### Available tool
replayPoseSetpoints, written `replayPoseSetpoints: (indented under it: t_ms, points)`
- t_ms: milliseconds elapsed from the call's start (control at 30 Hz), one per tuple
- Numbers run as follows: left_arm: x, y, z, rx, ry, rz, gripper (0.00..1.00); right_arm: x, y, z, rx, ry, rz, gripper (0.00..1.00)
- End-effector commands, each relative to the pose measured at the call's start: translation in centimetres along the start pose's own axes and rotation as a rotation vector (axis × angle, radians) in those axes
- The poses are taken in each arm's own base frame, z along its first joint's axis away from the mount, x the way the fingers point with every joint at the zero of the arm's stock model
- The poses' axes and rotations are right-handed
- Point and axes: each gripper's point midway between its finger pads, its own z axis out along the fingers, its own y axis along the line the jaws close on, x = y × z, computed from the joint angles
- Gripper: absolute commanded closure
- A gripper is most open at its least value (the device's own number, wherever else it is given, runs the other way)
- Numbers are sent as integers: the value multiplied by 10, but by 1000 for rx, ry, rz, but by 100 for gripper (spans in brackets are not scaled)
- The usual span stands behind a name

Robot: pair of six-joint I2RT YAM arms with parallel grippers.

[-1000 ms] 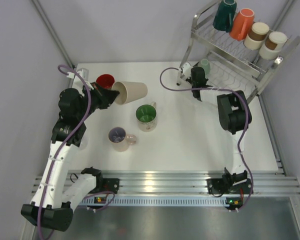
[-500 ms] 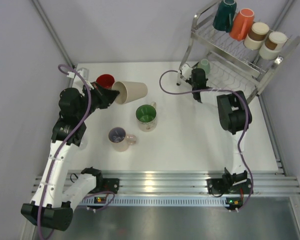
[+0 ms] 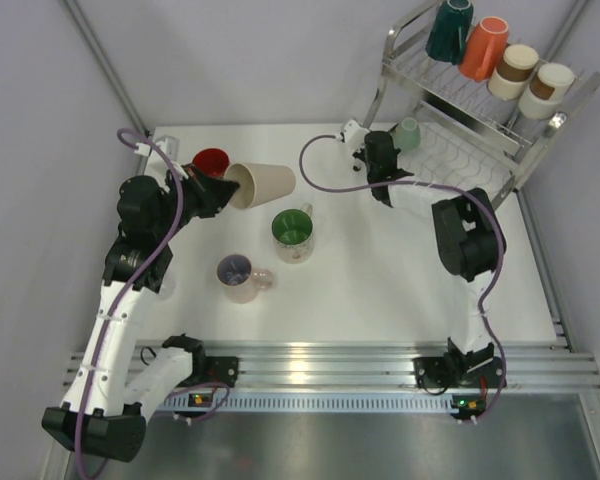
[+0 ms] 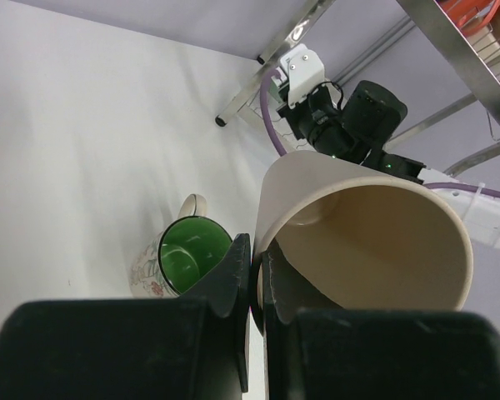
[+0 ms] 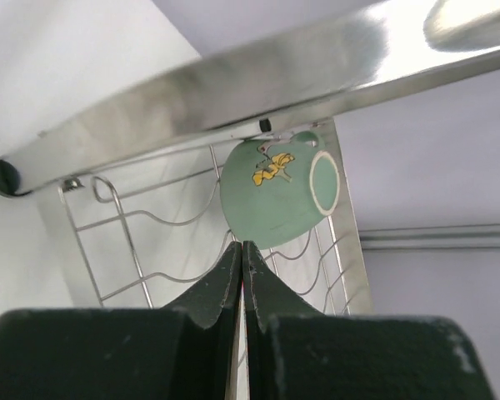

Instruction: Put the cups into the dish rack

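Observation:
My left gripper (image 3: 230, 190) (image 4: 256, 267) is shut on the rim of a beige cup (image 3: 265, 182) (image 4: 375, 242), one finger inside and one outside, with the cup tipped on its side and its mouth toward the wrist. My right gripper (image 3: 390, 145) (image 5: 242, 246) is shut on nothing, just in front of a mint cup (image 3: 408, 133) (image 5: 275, 196) lying on the lower wire shelf of the dish rack (image 3: 450, 100) (image 5: 233, 92). On the upper shelf stand dark teal (image 3: 450, 28), orange (image 3: 483, 47), beige-and-brown (image 3: 513, 70) and white-and-brown (image 3: 546, 88) cups.
On the table stand a red cup (image 3: 211, 161), a green-lined mug (image 3: 293, 233) (image 4: 183, 254) and a pinkish mug (image 3: 242, 277). The right arm's purple cable (image 3: 325, 175) loops over the table left of the rack. Grey walls close in on both sides.
My right gripper has drawn back to the left, away from the mint cup, which stays on the lower shelf. The left arm and its beige cup have not moved.

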Motion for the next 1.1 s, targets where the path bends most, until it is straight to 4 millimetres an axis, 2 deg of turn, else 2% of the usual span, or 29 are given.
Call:
replayPoseSetpoints:
  t_ms: [0,233,367,433,500,600,667,733,767,800,833,867,900,933,967,1033,1067]
  points:
    - [-27,-26,-12,77,-82,57,100,-37,-42,-27,82,-46,111,100]
    - [-20,-30,-18,97,-62,62,100,-57,-37,-52,-12,-90,305,100]
    - [-16,-34,-21,119,-51,62,100,-65,-36,-61,-59,-122,358,100]
    - [-16,-35,-21,126,-46,65,100,-66,-28,-68,-102,-131,393,100]
    - [-13,-34,-21,128,-30,68,100,-70,-32,-73,-104,-148,416,99]
    - [-9,-36,-20,145,-10,64,100,-64,-33,-70,-91,-112,422,96]
    - [-4,-39,-20,172,13,64,100,-61,-26,-74,-126,-85,451,96]
    - [0,-43,-20,206,28,71,100,-75,-24,-89,-206,-112,558,93]
    - [0,-49,-20,241,30,75,100,-83,-13,-109,-328,-120,585,89]
    - [1,-51,-20,258,29,76,100,-94,-15,-122,-383,-145,630,84]
    - [-1,-53,-19,272,28,78,100,-104,-12,-135,-445,-153,733,71]
    - [-3,-56,-18,284,26,78,100,-128,-18,-164,-551,-230,807,65]
    - [-7,-63,-19,317,18,93,100,-133,-15,-178,-616,-249,864,58]
    - [-11,-68,-19,339,7,99,100,-146,-18,-195,-682,-275,958,41]
    - [-13,-70,-17,356,1,102,100,-158,-32,-220,-725,-334,1003,35]
    - [-25,-85,-18,433,-53,120,100,-177,-33,-252,-867,-404,1162,21]
    - [-28,-88,-18,457,-65,120,100,-187,-43,-280,-943,-472,1193,16]
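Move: Empty and shut, the right hand stands at the rack's lower shelf. The beige cup it goes for is about 26 cm back, 28 cm to its left and 20 cm higher. The green rack cup is some 5 cm ahead, 2 cm right and 3 cm lower; the green-lined mug 16 cm back, 23 cm left and 10 cm below. From the left hand, the held beige cup's middle is 5 cm right, 2 cm ahead and level. Backing out of the lower shelf, the right hand draws back some 15 cm while rising and going left towards the beige cup, slow at first with a small dip, then fast. It rolls about 60 degrees, left side up, and its shut fingers spread wide late on. The left hand keeps its pinch on the cup rim, easing a few centimetres right, up and back, turning about 15 degrees clockwise. ##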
